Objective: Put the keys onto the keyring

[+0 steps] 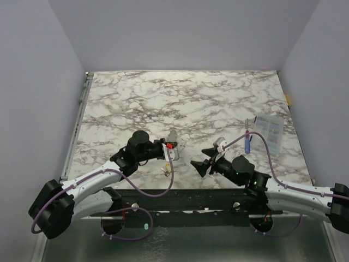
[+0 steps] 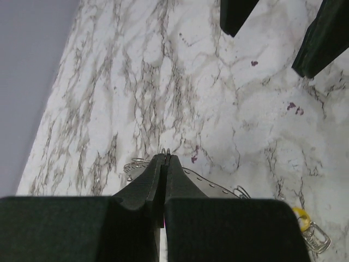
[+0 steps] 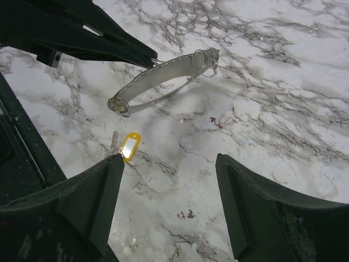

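My left gripper (image 2: 165, 158) is shut on the keyring (image 2: 165, 150), whose thin wire arcs peek just past the tips. A grey stitched strap (image 3: 163, 73) with wire loops at both ends hangs there above the marble, in front of the left fingers (image 3: 109, 43). The keys (image 3: 114, 141) lie on the table with a yellow tag (image 3: 130, 146), right beside my right gripper's left fingertip. In the top view the keys (image 1: 165, 171) rest near the front edge, below the left gripper (image 1: 172, 143). My right gripper (image 3: 169, 159) is open, low over bare marble, with nothing between its fingers.
A blue-and-red pen-like stick (image 1: 248, 143) and a clear plastic bag (image 1: 270, 131) lie at the right. The table's front edge (image 1: 180, 191) runs just below the keys. The right gripper's fingers (image 2: 324, 38) reach in close to the left one.
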`<state>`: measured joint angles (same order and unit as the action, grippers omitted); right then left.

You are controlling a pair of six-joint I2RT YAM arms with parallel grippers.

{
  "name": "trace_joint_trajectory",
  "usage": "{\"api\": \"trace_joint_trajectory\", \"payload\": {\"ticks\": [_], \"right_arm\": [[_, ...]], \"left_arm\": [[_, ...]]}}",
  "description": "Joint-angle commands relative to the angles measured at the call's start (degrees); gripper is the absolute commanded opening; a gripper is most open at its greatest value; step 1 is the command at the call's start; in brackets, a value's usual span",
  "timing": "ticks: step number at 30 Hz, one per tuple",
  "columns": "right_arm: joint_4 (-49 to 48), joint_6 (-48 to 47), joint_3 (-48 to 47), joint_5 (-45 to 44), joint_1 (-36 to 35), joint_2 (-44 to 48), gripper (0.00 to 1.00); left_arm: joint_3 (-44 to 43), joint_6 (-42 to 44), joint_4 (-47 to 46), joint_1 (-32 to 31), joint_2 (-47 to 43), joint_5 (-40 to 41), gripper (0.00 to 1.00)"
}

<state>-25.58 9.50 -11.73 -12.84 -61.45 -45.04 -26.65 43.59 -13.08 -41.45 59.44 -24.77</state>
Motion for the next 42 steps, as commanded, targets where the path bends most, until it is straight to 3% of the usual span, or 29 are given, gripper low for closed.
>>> {"api": "trace_joint_trajectory", "payload": {"ticks": [1,17,27,42], "right_arm": [[-2.06,-4.47,-2.13,2.62,-0.25,1.77,0.79],[-13.56,-20.26,-0.04,15.76,-0.25,7.49,0.76],[-9.06,-26.77,-3.92,18.70,-0.25,2.11,0.61],[-5.20,-27.34,-6.16,21.37,-0.25,5.45,0.43]], "left_arm": [[2.10,-8.00,-14.44,-1.11,-1.78,-5.98,0.00],[6.10,-20.20,-29.47,-5.88,-5.93,-11.72,0.00],[8.97,-28.55,-42.23,-7.63,-6.27,-13.98,0.00],[9.12,-30.18,-43.61,-9.26,-5.22,-16.10,0.00]]}}
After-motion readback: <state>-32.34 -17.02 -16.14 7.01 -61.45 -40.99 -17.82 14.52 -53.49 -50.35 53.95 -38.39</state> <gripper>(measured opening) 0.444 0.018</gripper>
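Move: The left hand already holds the grey strap by its upper edge; the open right fingertips lie about 5 cm back and 9 to its right, level with it. From the right hand the strap is some 5 cm ahead, 9 left, 1 lower. On the table 13 cm below, the keys lie 2 cm ahead and 12 left of the right hand, the yellow clip 4 ahead and 11 left. Left brings the grey strap 15 cm up and back; right rises about 9 cm towards it, half closing. ##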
